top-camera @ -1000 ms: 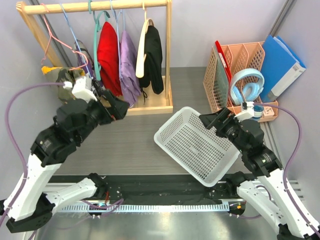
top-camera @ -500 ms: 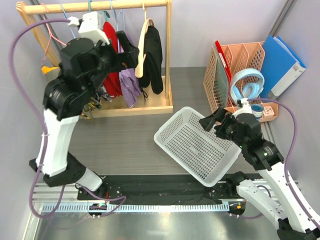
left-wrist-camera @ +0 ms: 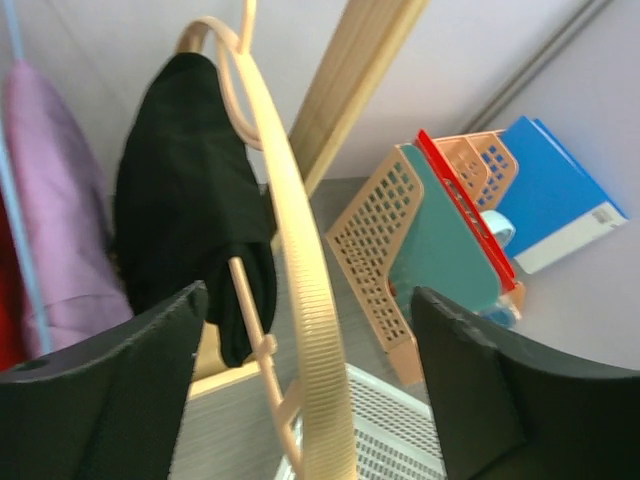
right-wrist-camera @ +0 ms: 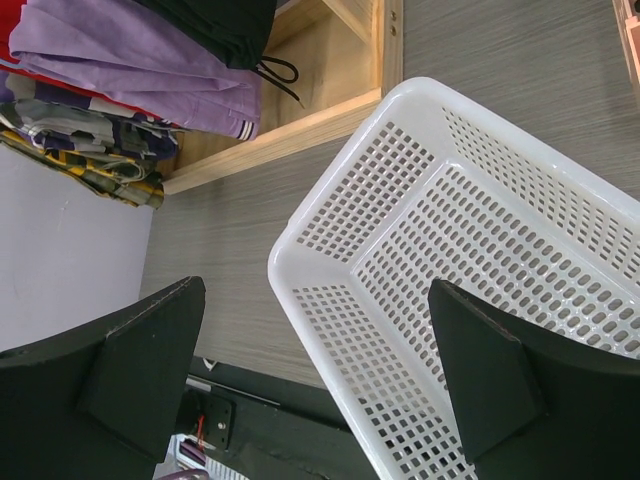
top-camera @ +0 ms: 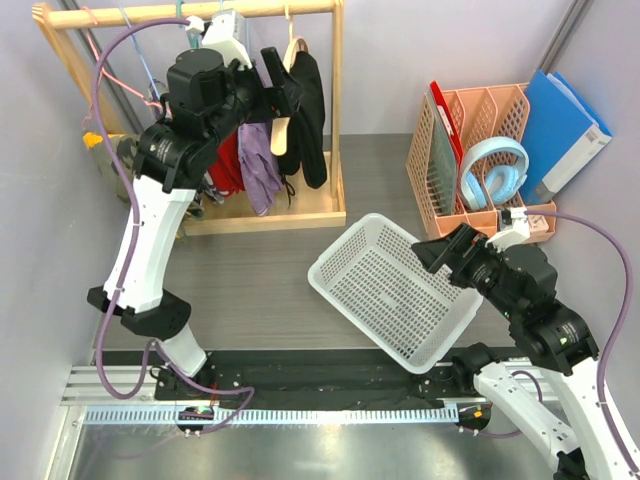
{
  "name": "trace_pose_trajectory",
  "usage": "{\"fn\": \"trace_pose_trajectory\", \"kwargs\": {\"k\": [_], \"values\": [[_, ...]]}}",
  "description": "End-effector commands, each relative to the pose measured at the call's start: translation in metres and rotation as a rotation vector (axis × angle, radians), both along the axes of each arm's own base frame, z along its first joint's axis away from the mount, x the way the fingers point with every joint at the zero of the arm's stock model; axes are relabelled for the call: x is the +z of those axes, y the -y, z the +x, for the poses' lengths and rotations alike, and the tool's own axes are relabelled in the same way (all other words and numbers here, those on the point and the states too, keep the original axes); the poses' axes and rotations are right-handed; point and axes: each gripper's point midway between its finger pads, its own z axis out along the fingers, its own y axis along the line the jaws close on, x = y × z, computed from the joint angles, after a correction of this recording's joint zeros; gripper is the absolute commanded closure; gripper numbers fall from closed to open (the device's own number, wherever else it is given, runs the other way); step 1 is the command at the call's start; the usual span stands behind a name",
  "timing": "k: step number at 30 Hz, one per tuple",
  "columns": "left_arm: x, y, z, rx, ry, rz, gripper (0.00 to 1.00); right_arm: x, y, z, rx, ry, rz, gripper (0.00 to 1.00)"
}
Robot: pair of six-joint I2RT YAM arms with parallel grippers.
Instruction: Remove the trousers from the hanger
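Observation:
The black trousers [top-camera: 308, 110] hang folded over the cream hanger [top-camera: 281, 133] at the right end of the wooden rack. My left gripper [top-camera: 288, 92] is raised to it. In the left wrist view the hanger's ribbed arm [left-wrist-camera: 300, 300] runs between my two fingers and the left gripper [left-wrist-camera: 310, 390] stands open around it, with a gap on each side. The trousers [left-wrist-camera: 185, 200] hang just behind, to the left. My right gripper [top-camera: 440, 250] is open and holds nothing, hovering over the white basket [right-wrist-camera: 480, 200], with the right gripper [right-wrist-camera: 320, 370] above its back right edge.
The wooden rack [top-camera: 336, 100] also carries a red garment [top-camera: 228, 165], a purple garment [top-camera: 262, 165] and thin wire hangers. The white basket [top-camera: 390, 290] sits mid-table. An orange file rack [top-camera: 470, 130], headphones [top-camera: 490, 165] and a blue binder [top-camera: 565, 125] stand at the back right.
My left arm has swung higher at the rack, and its gripper now straddles the hanger's arm. The right arm has drawn back slightly, still open.

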Motion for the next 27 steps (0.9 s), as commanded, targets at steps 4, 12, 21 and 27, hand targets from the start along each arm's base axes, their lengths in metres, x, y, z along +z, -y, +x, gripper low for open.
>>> {"fn": "trace_pose_trajectory", "kwargs": {"k": [4, 12, 21, 27], "values": [[-0.004, 0.024, 0.011, -0.076, -0.011, -0.053, 0.30, 0.018, 0.003, -0.011, 0.008, 0.051, 0.031, 0.00], [-0.020, 0.031, 0.018, -0.085, -0.043, -0.046, 0.72, 0.022, 0.003, -0.013, 0.015, 0.058, 0.034, 0.00], [-0.011, 0.021, 0.023, -0.024, -0.009, -0.055, 1.00, 0.023, 0.003, -0.016, 0.016, 0.058, 0.045, 0.00], [0.012, 0.001, 0.029, 0.083, 0.069, -0.066, 1.00, 0.024, 0.004, -0.018, 0.015, 0.059, 0.049, 0.00]]}}
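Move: The near arm of the cream hanger lies about 2 cm ahead of the left gripper, 3 cm to its right and 4 cm lower. The black trousers hang on that hanger roughly 10 cm ahead, 3 cm right and 10 cm below; the purple trousers are about 10 cm ahead, 6 cm left and 12 cm below. The stand's right post is some 15 cm ahead and 9 cm right. From the right gripper the hanger arm lies about 23 cm ahead, 28 cm left and higher. Lower the left gripper about 4 cm onto the near arm of the cream hanger, easing some 3 cm right and 2 cm forward, with the fingers tipping down by about 5 degrees. Keep closing the fingers on the way until they pinch the hanger arm between their tips, then hold it there, letting the hand creep about 1 cm back to the left. ##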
